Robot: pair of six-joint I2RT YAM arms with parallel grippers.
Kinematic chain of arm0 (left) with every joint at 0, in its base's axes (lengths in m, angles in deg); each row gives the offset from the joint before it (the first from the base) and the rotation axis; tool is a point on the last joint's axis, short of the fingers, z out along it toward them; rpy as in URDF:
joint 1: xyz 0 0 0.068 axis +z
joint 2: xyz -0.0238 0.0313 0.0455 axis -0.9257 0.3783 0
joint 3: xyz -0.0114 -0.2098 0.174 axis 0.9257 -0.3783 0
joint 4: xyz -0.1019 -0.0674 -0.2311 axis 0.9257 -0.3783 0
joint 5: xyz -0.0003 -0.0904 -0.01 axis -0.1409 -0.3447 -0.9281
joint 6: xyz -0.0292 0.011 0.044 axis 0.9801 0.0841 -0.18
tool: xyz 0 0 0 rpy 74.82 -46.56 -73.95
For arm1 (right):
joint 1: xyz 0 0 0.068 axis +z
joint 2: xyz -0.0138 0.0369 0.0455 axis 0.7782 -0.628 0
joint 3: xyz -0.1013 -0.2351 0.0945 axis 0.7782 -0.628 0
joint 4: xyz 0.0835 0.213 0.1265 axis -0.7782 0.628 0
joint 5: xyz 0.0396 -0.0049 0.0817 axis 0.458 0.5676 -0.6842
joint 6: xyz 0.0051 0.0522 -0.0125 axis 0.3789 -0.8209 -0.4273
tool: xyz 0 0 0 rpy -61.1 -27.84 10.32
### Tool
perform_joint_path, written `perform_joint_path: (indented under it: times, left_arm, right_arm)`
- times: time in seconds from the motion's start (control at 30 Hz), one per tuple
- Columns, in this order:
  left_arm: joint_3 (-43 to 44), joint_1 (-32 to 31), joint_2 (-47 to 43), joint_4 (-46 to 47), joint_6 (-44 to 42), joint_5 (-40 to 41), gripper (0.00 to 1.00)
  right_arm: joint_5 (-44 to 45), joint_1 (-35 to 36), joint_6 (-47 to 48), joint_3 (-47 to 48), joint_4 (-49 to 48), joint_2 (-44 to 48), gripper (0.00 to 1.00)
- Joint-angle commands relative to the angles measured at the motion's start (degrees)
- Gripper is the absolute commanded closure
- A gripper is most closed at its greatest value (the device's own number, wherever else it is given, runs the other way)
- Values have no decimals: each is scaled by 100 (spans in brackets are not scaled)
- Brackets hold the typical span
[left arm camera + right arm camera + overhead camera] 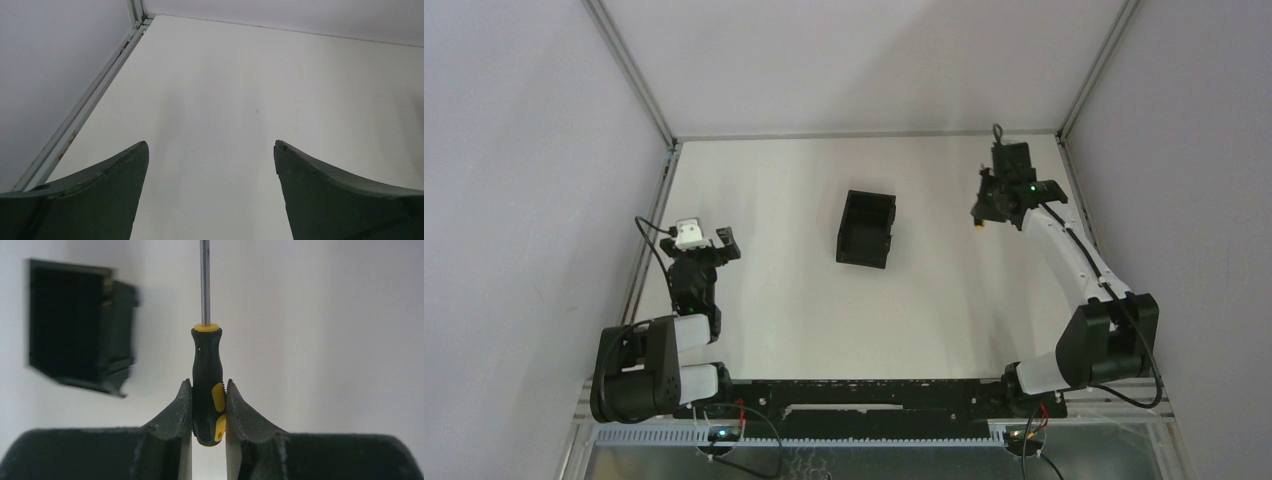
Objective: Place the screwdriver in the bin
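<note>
My right gripper [208, 386] is shut on the handle of the screwdriver [206, 357], which is black with yellow patches and a yellow collar. Its thin metal shaft points away from the wrist camera. In the top view this gripper [981, 214] is at the far right of the table, held above it, and the screwdriver's yellow end [977, 229] shows just under it. The black open-topped bin [866, 228] stands mid-table, to the left of the right gripper; it also shows blurred in the right wrist view [75, 322]. My left gripper [708, 240] is open and empty at the left.
The white table [944, 300] is closed in by grey walls on a metal frame [652, 205]. The left wrist view shows only bare table between the open fingers [100, 190] and the frame rail at the left edge.
</note>
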Motion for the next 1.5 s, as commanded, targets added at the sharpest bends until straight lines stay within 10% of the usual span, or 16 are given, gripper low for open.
perform_joint_path:
  times: [0.0,0.4,1.47]
  left_arm:
    - [21,-22,-33,126,-46,44,0]
    - [20,-26,-37,133,-44,44,0]
    - [19,-31,-35,131,-50,44,0]
  right_arm:
    - [17,959,-382,720,461,-212,86]
    - [471,2704,-727,2776,457,-2340,80]
    - [921,2945,-863,1776,-967,-3526,44]
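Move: The right hand already holds the screwdriver by its handle, shaft pointing forward, well above the table. The black bin lies about 23 cm to its left, some 5 cm farther out and roughly 15 cm below. Nothing else stands near the bin or the hand's way to it. From the idle left hand the bin lies about 33 cm to the right, some 6 cm ahead and 10 cm lower. The right fingers keep their grip on the screwdriver's handle as the hand sweeps about 22 cm left to above the bin, first rising about 3 cm, while it turns some 20 degrees counter-clockwise. It then sinks about 15 cm from that height into the bin and lets go of the handle, the fingers opening gradually to about half. ##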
